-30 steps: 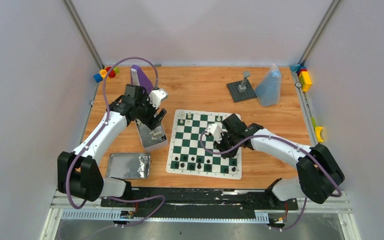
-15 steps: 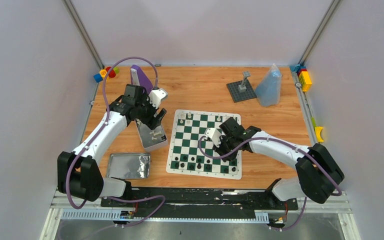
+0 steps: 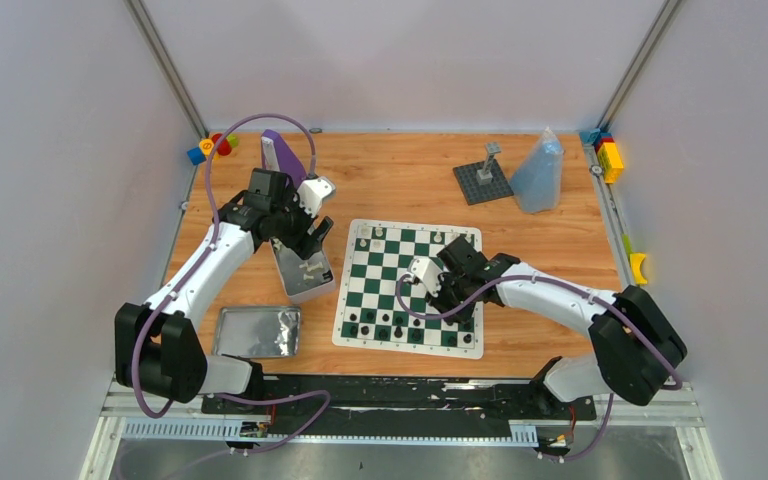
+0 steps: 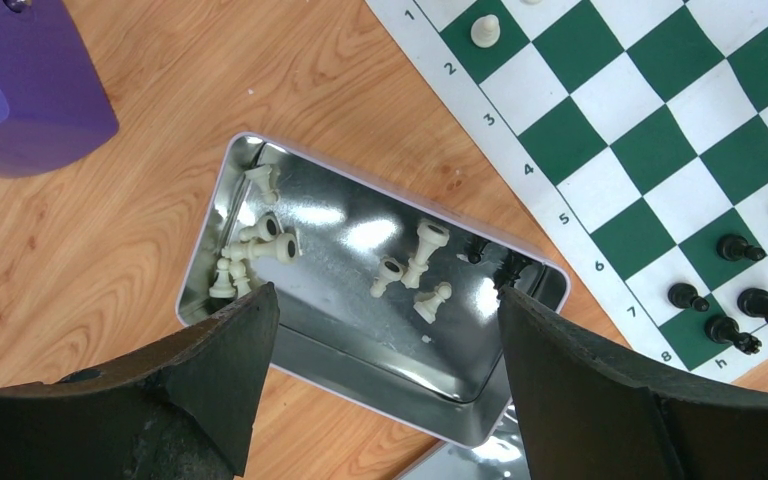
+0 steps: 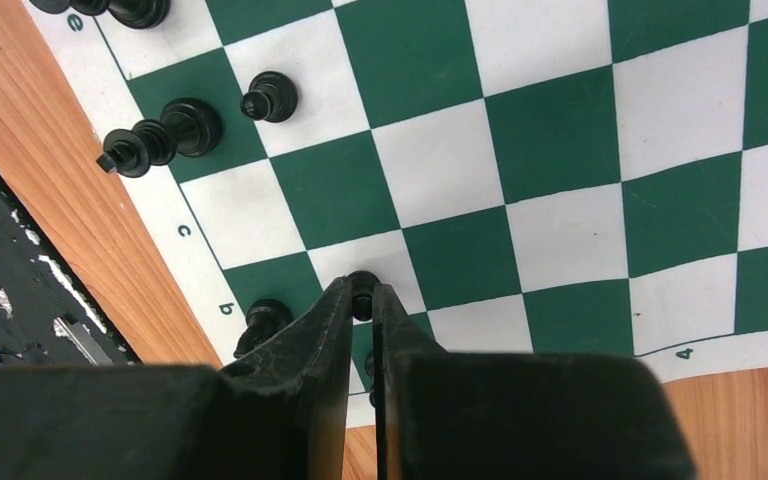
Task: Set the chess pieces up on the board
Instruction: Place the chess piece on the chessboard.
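Note:
The green and white board (image 3: pixel 385 270) lies mid-table. Black chess pieces (image 3: pixel 385 325) stand along its near rows and a few white ones (image 3: pixel 363 243) at its far edge. My right gripper (image 3: pixel 444 298) hangs over the board's near right part, shut on a small black piece (image 5: pixel 363 281) pinched at its fingertips (image 5: pixel 338 300) above the b-file squares. Beside it stand other black pieces (image 5: pixel 185 125). My left gripper (image 4: pixel 385 292) is open and empty above the open metal tin (image 4: pixel 340 330). In the tin lie several white pieces (image 4: pixel 425 245) and a few black ones (image 4: pixel 510 266).
The tin lid (image 3: pixel 257 332) lies near the left arm's base. A purple object (image 3: pixel 280 150) stands behind the tin. At the back right are a dark grey baseplate with a post (image 3: pixel 482 180) and a bluish plastic bag (image 3: pixel 540 172). Coloured blocks (image 3: pixel 210 147) sit in the corners.
My right gripper has hardly moved, still shut on the black piece. The left arm has not moved.

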Tool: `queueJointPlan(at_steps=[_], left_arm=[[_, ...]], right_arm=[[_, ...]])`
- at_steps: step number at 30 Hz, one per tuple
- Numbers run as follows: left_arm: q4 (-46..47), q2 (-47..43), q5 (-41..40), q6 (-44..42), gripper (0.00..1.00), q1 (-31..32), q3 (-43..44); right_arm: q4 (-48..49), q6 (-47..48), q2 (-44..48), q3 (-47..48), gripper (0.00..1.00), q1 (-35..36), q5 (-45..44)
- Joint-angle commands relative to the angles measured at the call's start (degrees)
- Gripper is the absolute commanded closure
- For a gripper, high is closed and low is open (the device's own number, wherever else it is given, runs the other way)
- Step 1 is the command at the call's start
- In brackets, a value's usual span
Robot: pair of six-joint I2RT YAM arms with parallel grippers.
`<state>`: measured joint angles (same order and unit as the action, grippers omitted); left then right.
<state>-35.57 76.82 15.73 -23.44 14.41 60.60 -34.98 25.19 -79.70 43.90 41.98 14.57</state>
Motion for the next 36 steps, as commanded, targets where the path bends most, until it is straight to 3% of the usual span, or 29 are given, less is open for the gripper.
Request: queueJointPlan(at_steps=[1, 16, 22, 36], left_arm=[[0.17, -1.05, 0.09, 0.88, 0.12, -0.33, 1.84], [0.40, -0.88, -0.86, 0.03, 0.12, -0.35, 1.03], [2.06, -0.34, -4.79, -1.02, 0.10, -0.35, -0.88], [6.21, 13.02, -19.46, -6.72, 0.09, -6.21, 2.80]], right_arm=[[0.88, 0.52, -0.63, -0.09, 0.90, 0.43, -1.11], [0.70, 0.11, 0.35, 0.03, 0.69, 0.91, -1.30], [1.03, 0.44, 2.31, 0.94, 0.60, 0.87, -2.47], [2.19, 0.94, 7.58, 5.87, 0.59, -3.25, -0.26]])
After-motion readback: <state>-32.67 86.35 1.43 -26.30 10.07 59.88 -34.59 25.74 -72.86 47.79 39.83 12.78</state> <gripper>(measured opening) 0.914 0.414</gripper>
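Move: The right fingers hold a black pawn over its white square b7, straight beneath them, board about 2 cm down; the a7 pawn stands some 3 cm to the right, the black piece on b8 3 cm back. The heap of white pieces in the tray's far-left end lies about 8 cm left, 4 cm ahead and 12 cm below the left hand; the middle white pieces lie 3 cm left, 2 cm back. Settle the right hand a touch onto b7, open the fingers partway to let go of the pawn, then lift clear about 5 cm, easing some 3 cm forward. Meanwhile start the wide-open left gripper moving late, leftward and down with some forward towards the white heap in the tray, swinging its fingertips left by about 15 degrees; touch nothing yet. ##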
